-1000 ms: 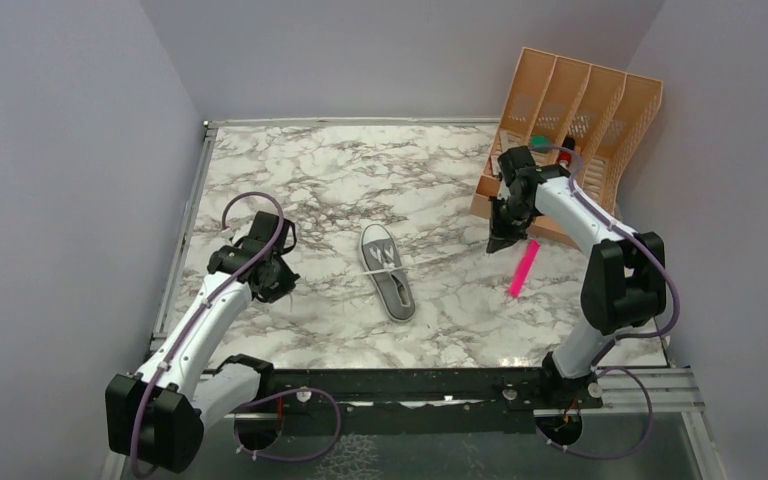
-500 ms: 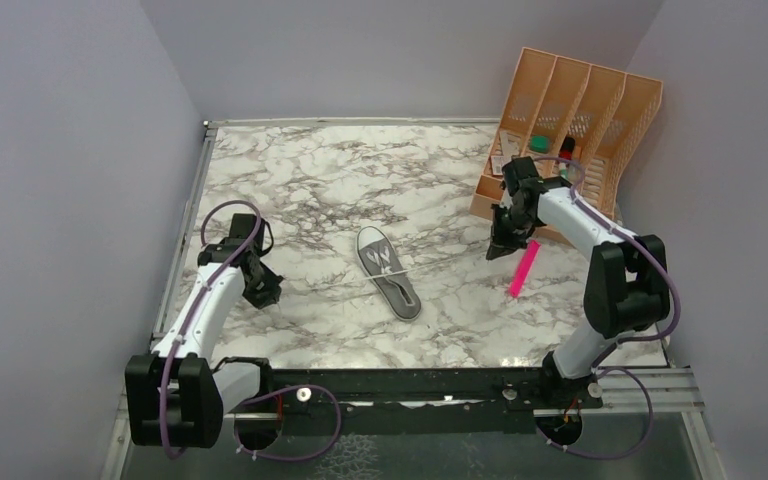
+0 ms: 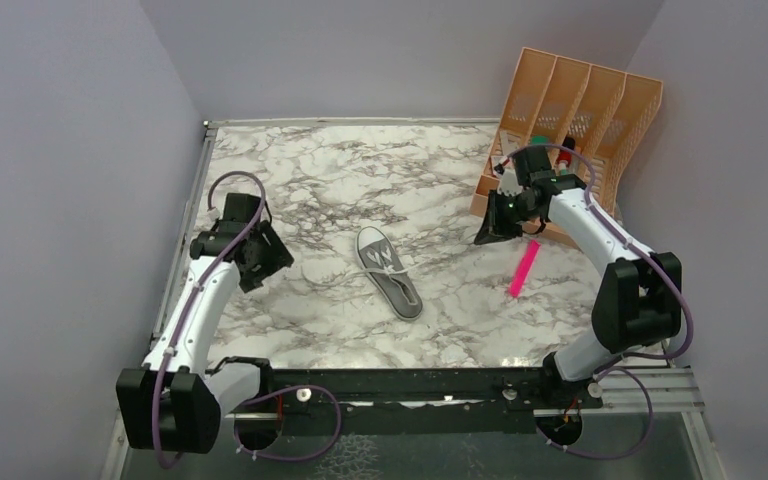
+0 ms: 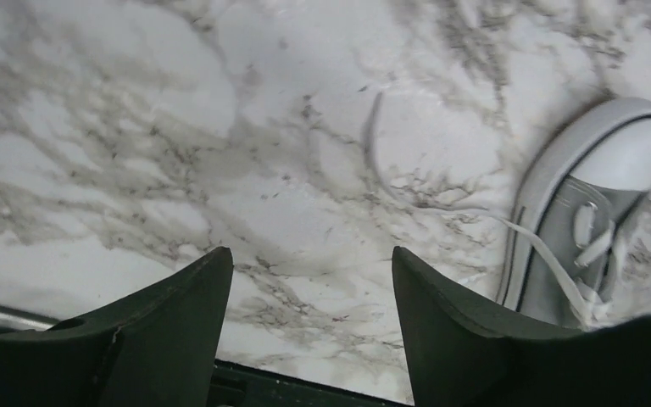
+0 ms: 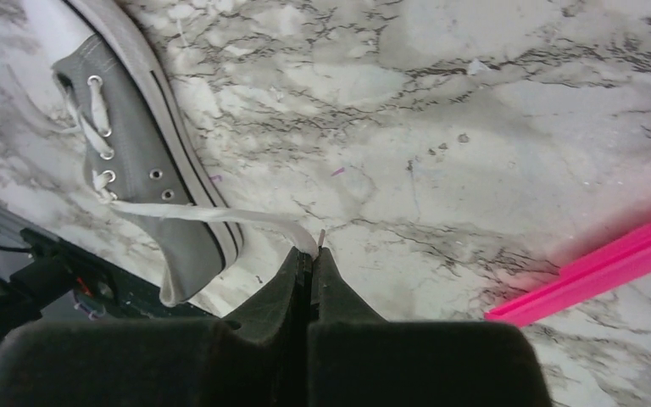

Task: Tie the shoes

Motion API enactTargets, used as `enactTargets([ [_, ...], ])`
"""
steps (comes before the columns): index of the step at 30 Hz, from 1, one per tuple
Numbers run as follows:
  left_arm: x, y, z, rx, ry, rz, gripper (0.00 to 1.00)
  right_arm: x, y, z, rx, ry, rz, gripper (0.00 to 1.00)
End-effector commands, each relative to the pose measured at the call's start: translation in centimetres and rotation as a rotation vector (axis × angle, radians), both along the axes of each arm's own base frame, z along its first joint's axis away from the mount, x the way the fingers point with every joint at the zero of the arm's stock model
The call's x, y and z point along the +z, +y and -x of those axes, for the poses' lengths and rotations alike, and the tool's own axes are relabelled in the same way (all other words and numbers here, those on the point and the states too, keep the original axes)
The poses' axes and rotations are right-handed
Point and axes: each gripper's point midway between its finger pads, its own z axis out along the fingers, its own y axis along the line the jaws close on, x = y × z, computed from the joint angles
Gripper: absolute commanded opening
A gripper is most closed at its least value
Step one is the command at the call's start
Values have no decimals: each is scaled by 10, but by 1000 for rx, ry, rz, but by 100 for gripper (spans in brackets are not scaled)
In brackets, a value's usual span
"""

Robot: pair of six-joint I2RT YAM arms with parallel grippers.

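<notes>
The grey shoe (image 3: 391, 273) lies on the marble table mid-view, its white toe cap pointing to the far left. My right gripper (image 3: 484, 237) is shut on the end of one white lace (image 5: 220, 214). That lace runs slightly slack from the eyelets of the shoe (image 5: 131, 144) to the right gripper (image 5: 314, 248). My left gripper (image 3: 268, 262) stands open to the left of the shoe, with nothing between its fingers. In the left wrist view the left gripper (image 4: 309, 259) hovers over bare marble. The other lace (image 4: 390, 174) lies loose on the table and leads to the shoe (image 4: 589, 212).
An orange file organiser (image 3: 600, 100) with small items stands at the back right, just behind my right arm. A pink stick (image 3: 524, 270) lies right of the shoe, also seen as the pink stick (image 5: 610, 271). A metal rail (image 3: 188, 220) borders the table's left edge.
My left gripper has opened and let go of its lace, which now lies slack. It has drawn back towards the far left. My right gripper has shifted slightly left, still holding its lace.
</notes>
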Motion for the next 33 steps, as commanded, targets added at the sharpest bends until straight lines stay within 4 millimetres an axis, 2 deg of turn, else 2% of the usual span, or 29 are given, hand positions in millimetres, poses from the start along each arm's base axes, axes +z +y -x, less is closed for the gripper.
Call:
enactTargets([
  [1, 36, -37, -41, -376, -203, -32, 71, 20, 20, 1, 103, -73, -119, 1],
  [3, 38, -84, -48, -628, -251, 11, 71, 24, 24, 1, 121, -80, -139, 1],
  [5, 40, -133, -47, -911, -324, 78, 70, 30, 27, 0, 136, -96, -158, 0],
  [6, 37, -145, -47, -995, -337, 95, 68, 33, 28, 0, 140, -105, -163, 0],
  [10, 2, -154, -55, -1204, -334, 51, 61, 37, 30, 1, 149, -116, -169, 1],
  [16, -32, -161, -61, -1412, -347, 0, 44, 43, 30, 5, 153, -127, -172, 1],
  [26, -51, -183, -60, -1505, -524, 27, 44, 44, 29, 6, 150, -126, -170, 1],
  [29, -56, -191, -62, -1505, -554, 38, 31, 44, 30, 6, 152, -122, -176, 1],
  [33, -68, -200, -57, -1536, -537, 55, 27, 43, 32, 6, 154, -120, -187, 1],
])
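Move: The left hand, empty and open, goes for the loose left lace on the table, about 5 cm ahead, 18 cm to its right and 9 cm below. The shoe's middle is some 3 cm ahead, 24 cm right and 7 cm below. From the right hand, which already holds the other lace end, the left lace lies about 4 cm back and 26 cm left, the shoe 6 cm back and 20 cm left, and a pink strip 5 cm back and 7 cm right. With the right fingers still pinching their lace and that hand easing up about 3 cm and slightly left, the left hand swings some 18 cm right and a little forward towards the left lace, rising first, then sinking beside the shoe. It turns about 85 degrees clockwise, fingers slanting down to the right and closing partway around the lace by the shoe's edge. ##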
